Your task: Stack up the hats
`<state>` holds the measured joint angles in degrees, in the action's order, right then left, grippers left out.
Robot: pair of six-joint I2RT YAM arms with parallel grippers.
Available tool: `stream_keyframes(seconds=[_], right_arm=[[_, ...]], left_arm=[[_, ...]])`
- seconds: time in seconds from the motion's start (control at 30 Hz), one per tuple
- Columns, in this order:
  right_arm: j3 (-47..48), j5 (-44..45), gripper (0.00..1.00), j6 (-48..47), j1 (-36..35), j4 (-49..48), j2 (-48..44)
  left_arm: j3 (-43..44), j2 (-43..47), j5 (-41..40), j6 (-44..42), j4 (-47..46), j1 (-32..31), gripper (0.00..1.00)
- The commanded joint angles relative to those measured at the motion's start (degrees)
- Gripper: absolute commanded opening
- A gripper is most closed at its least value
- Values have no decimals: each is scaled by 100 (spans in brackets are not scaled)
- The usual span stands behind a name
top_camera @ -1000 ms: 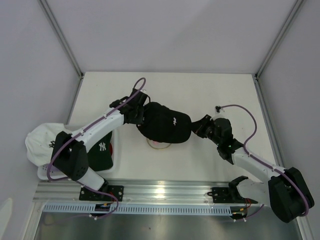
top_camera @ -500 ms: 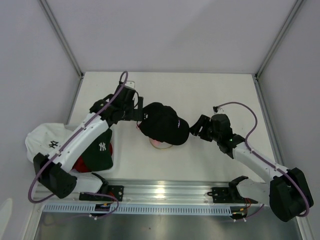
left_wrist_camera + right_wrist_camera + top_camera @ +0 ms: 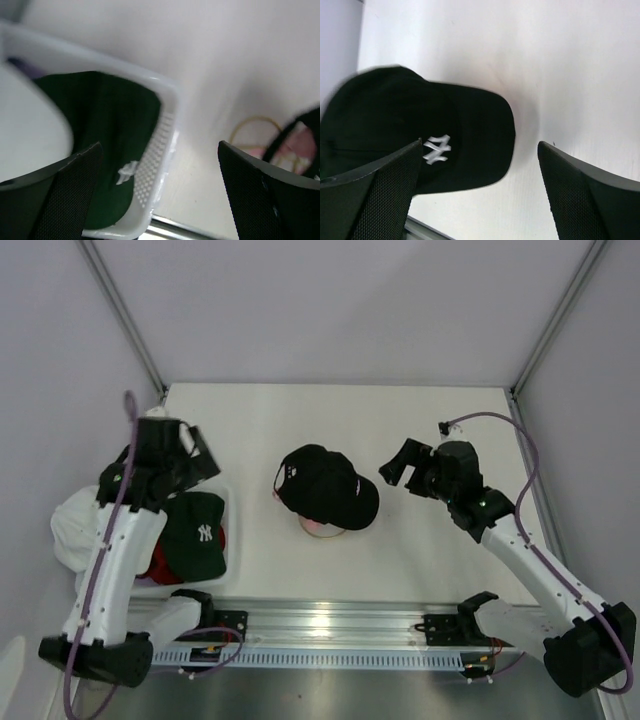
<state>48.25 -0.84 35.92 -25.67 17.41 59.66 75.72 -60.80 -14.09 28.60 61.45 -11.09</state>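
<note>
A black hat with a white NY logo [image 3: 328, 487] rests on top of a pink hat [image 3: 320, 528] in the middle of the table, and no gripper touches it. In the right wrist view the black hat [image 3: 420, 120] lies ahead and to the left. My right gripper [image 3: 398, 468] [image 3: 480, 147] hangs open just right of it, holding nothing. My left gripper [image 3: 200, 465] [image 3: 159, 150] is open above the right rim of the basket [image 3: 167, 145]. Inside lie a dark green hat [image 3: 197, 533] [image 3: 105, 125], a red hat [image 3: 160, 565] and a white hat [image 3: 68, 530].
The white mesh basket [image 3: 228, 540] stands at the table's left edge near the front. A gold wire ring [image 3: 250, 125] shows beneath the pink hat [image 3: 295, 145]. A metal rail [image 3: 330, 620] runs along the near edge, and grey walls close in the back and sides.
Both grippers opened and let go of the black hat, which now sits on the pink one. My left arm swung left over the basket. My right arm drew back to the right.
</note>
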Motion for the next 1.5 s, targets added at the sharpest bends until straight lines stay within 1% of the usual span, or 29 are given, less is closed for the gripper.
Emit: stream_keyframes(seconds=[0.0,0.07,0.1,0.17,0.2,0.23,0.27,0.3,0.37,0.43,0.47,0.5,0.53,0.6,0.67,0.7,0.73,0.8,0.93,0.97,1.0,1.07,1.17,1.23,1.33,1.37,1.4,1.47], right_arm=[[938,85,99,-541,115,570,-42],[1133,-179,100,-604,133,597,2],[1195,-249,100,-604,141,562,11],[1275,-530,99,-613,159,431,19],[1283,-609,100,-613,150,299,28],[1266,-732,100,-613,150,229,37],[1257,-794,100,-630,176,115,54],[1257,-882,100,-648,185,70,89],[1370,-1172,100,-700,238,113,265],[1520,-1391,100,-727,255,245,510],[1677,-1419,99,-762,264,385,573],[1714,-1436,99,-780,256,412,625],[1732,-1410,100,-780,256,412,661],[1741,-1349,100,-710,247,325,652],[1741,-1252,100,-622,247,237,635],[1714,-1208,100,-526,229,219,626],[1697,-1190,100,-481,221,184,626],[1688,-1173,100,-385,194,131,670],[1863,-1243,100,-436,115,192,836],[1916,-1234,100,-463,98,262,872],[1968,-1226,100,-498,89,280,950],[2092,-1243,99,-542,80,316,1004],[2145,-1296,100,-516,62,246,1065],[2162,-1331,100,-472,54,202,1074],[2302,-1331,99,-446,-25,193,1092],[2451,-1322,100,-446,-52,210,1118],[2513,-1313,100,-446,-104,210,1118],[2671,-1296,99,-411,-149,202,1162]], left_arm=[[347,629,-1172,884,1307,1437,99],[172,971,-1350,954,1448,2073,100],[127,1043,-1455,937,1423,2650,100],[-109,1105,-1684,893,1238,3102,99],[-110,1053,-1842,1102,1290,3409,99],[-110,983,-2165,1243,1343,3542,100],[-76,851,-2273,1506,1378,3648,99],[-84,815,-2335,1569,1326,3858,99],[-110,762,-2335,1535,1090,4035,100],[-250,762,-2327,1369,555,4246,100],[-303,780,-2135,1098,300,4317,99],[-521,815,-2064,1008,-103,4465,100],[-602,806,-1993,929,-298,4562,99],[-813,771,-1756,639,-842,4764,95],[-1085,710,-1502,254,-1178,4844,91],[-1138,675,-1248,173,-1310,4871,91],[-1269,587,-1150,155,-1476,4880,91],[-1419,534,-693,-91,-1802,4880,91],[-1849,542,-209,-285,-2470,4880,89],[-1964,595,-209,-267,-2645,4871,82],[-2017,604,-226,-232,-2664,4880,76],[-2044,560,-235,-215,-2639,4880,69],[-1983,464,-410,-232,-2524,4880,54],[-1921,402,-446,-232,-2428,4880,47],[-1825,489,-341,-197,-2279,4880,23],[-1729,533,-192,-171,-2226,4880,7],[-1684,586,-121,-127,-2156,4880,1],[-1422,761,81,-92,-1962,4880,1]])
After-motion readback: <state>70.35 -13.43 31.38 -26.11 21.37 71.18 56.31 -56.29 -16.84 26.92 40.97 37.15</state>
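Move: The white hat in the bin lies about 24 cm to the left hand's left, 7 cm back and 8 cm below. The green hat is some 3 cm left, 8 cm back and 12 cm down; the black hat's stack stands about 23 cm right, 3 cm ahead and 14 cm down. From the right hand the white hat lies some 63 cm left, 10 cm back and slightly lower. Left arm swings some 22 cm left, sinks and pinches the white hat; right hand rises about 9 cm. ##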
